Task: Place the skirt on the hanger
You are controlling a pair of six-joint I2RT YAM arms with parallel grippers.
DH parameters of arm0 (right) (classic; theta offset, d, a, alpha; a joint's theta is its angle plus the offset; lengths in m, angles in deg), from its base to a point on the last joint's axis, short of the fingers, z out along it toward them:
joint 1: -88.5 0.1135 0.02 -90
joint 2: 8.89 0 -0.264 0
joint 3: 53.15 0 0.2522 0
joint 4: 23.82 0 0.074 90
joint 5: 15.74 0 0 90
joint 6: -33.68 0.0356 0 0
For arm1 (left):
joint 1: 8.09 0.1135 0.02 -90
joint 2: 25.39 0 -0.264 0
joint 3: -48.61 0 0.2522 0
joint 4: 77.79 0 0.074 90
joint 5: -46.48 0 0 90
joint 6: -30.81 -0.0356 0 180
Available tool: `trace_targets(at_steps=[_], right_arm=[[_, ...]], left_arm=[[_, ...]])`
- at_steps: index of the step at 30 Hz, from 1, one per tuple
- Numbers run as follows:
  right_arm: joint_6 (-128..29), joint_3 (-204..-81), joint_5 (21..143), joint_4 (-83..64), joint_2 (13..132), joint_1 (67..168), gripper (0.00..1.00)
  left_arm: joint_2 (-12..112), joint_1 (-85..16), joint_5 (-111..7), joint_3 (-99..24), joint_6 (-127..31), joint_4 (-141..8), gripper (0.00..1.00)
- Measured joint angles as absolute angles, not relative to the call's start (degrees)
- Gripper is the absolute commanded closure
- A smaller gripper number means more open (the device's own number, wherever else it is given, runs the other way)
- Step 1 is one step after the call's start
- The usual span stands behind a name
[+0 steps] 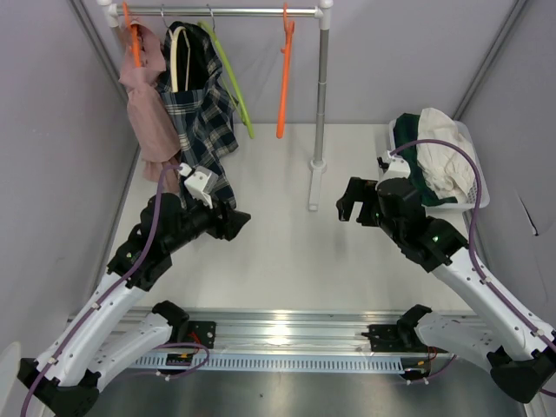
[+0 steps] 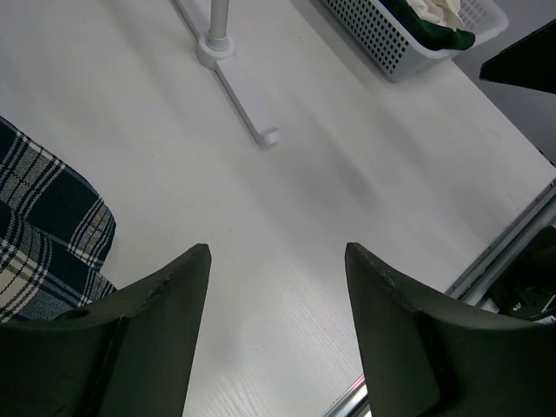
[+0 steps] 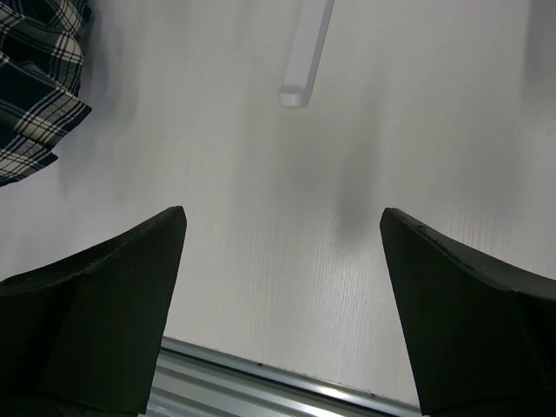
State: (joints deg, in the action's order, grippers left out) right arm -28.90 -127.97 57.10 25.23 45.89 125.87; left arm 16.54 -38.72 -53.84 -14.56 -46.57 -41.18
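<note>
A dark plaid skirt point(image 1: 204, 113) hangs on a cream hanger point(image 1: 176, 52) from the rail point(image 1: 243, 11) at the back left, its hem reaching the table. Its hem shows at the left of the left wrist view point(image 2: 43, 234) and at the top left of the right wrist view point(image 3: 39, 78). My left gripper point(image 1: 236, 223) is open and empty, just right of the skirt's hem above the table. My right gripper point(image 1: 347, 207) is open and empty, near the rack's foot point(image 1: 314, 187).
A pink garment point(image 1: 148, 95) hangs on an orange hanger point(image 1: 132, 39) left of the skirt. A green hanger point(image 1: 230, 74) and another orange hanger point(image 1: 284, 74) hang empty. A white basket point(image 1: 473, 187) with clothes stands at the right. The rack's post point(image 1: 322, 87) stands mid-table.
</note>
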Motion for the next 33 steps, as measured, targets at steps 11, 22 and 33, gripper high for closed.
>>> trace_targets(at_steps=[11,22,33], right_arm=[[-30.14,-143.44,71.02,26.04,63.20,104.53,0.00],[-24.48,-168.71,70.47,25.65,92.56,76.64,0.02],[-26.36,-175.92,62.87,20.43,112.27,74.63,0.01]], left_arm=[[15.93,-38.75,-55.29,-14.56,-46.74,-40.81,0.31],[15.78,-38.75,-60.31,-12.61,-45.37,-43.08,0.31],[16.89,-38.75,-62.83,-12.59,-44.25,-45.55,0.31]])
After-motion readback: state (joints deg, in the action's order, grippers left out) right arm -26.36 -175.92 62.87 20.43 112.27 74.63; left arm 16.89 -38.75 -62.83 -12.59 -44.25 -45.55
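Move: Out in the basket to the front right, the white skirt lies about 29 cm ahead of the right hand, 32 cm to its right and 20 cm below. The green plaid skirt is beside it, about 8 cm to its left and practically level in reach. The rack foot lies about 18 cm ahead of the right hand, 8 cm left and 26 cm below. From the left hand, the white skirt is roughly 33 cm ahead, 61 cm right and 21 cm lower. Swinging quickly right and forward, about 30 cm each way, the open right hand travels nearly level towards the basket, turning clockwise almost 50 degrees, then sinks some 11 cm over the white skirt while still easing forward and tipping its fingers down. The left hand drifts about 3 cm right and back, turning slightly clockwise. ##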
